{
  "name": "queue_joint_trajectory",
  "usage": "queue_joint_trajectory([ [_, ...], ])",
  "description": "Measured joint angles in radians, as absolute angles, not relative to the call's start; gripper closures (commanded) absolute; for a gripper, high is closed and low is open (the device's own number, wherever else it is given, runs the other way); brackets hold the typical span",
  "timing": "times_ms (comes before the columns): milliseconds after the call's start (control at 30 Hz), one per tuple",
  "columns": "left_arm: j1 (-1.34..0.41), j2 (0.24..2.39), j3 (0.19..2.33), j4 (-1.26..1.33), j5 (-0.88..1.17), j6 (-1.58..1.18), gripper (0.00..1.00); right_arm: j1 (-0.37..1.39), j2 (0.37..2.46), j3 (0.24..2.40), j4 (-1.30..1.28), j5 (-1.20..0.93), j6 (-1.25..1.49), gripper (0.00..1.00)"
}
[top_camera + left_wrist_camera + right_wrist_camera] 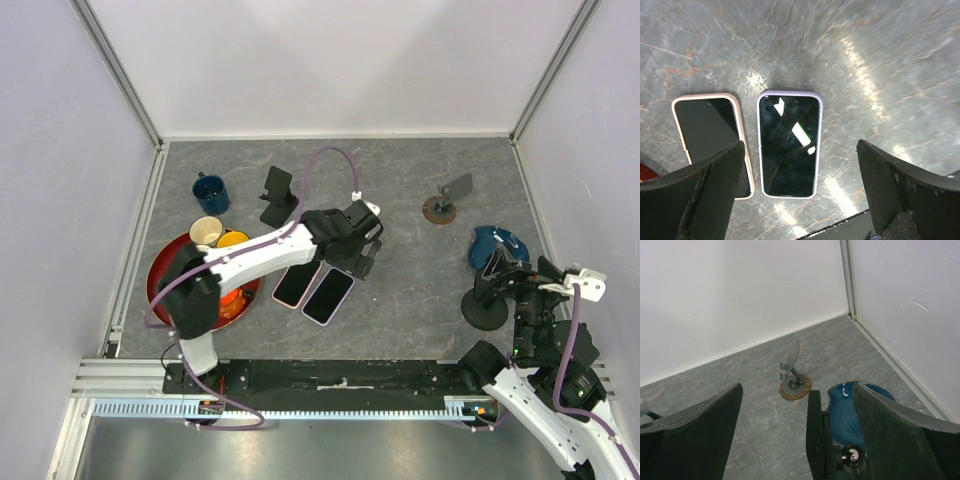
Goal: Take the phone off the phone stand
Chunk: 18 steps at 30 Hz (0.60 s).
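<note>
Two phones lie flat and face up, side by side on the grey table: one in a lavender case and one in a pink case. My left gripper hovers above the lavender phone, open, and touches neither phone. A black phone stand behind them holds nothing. At the right side my right gripper is open, with a second black stand upright between its fingers and untouched.
A grey stand on a round wooden base stands empty at the back right. A blue dish sits by the right gripper. A blue mug, a red plate and cups are at the left.
</note>
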<state>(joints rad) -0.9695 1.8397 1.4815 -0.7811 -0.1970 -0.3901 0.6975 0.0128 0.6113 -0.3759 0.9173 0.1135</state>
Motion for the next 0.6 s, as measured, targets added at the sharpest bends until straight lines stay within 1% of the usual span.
queue_joint_trajectory([
  [133, -0.960, 1.685, 1.444, -0.726, -0.180, -0.389, 0.00, 0.698, 0.022, 0.632, -0.399, 0.922, 0.135, 0.02],
  [233, -0.942, 1.594, 1.412, -0.697, -0.163, -0.388, 0.00, 0.698, 0.086, 0.705, -0.458, 0.928, 0.165, 0.02],
  [367, -0.896, 1.493, 1.350, -0.675, -0.126, -0.383, 0.00, 0.698, 0.268, 0.851, -0.572, 0.934, 0.228, 0.02],
  [600, -0.819, 1.348, 1.288, -0.673, -0.103, -0.343, 0.00, 0.698, 0.549, 1.046, -0.814, 0.900, 0.313, 0.02],
])
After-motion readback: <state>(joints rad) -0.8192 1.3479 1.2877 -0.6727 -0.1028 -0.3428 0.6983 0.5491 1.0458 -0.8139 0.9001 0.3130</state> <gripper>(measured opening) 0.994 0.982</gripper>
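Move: The left hand hovers over the lavender phone it has laid down: the phone's middle is some 5 cm back, 4 cm left and 9 cm below. The pink phone lies about 13 cm left of that hand, level with it. From the right hand, the black phone on its stand is roughly 4 cm ahead, 3 cm right and 19 cm down; the blue dish is about 15 cm ahead and 9 cm right, the empty stand 27 cm ahead and 8 cm left. Quickly upward, the left hand climbs about 12 cm clear of the laid phones, then also swings left some 6 cm, its open fingers tilting outward, forward and to the right. The right hand starts from rest, lifts slightly, then eases a few centimetres left and forward above the black phone's stand, tipping its open fingers down about 20 degrees. ##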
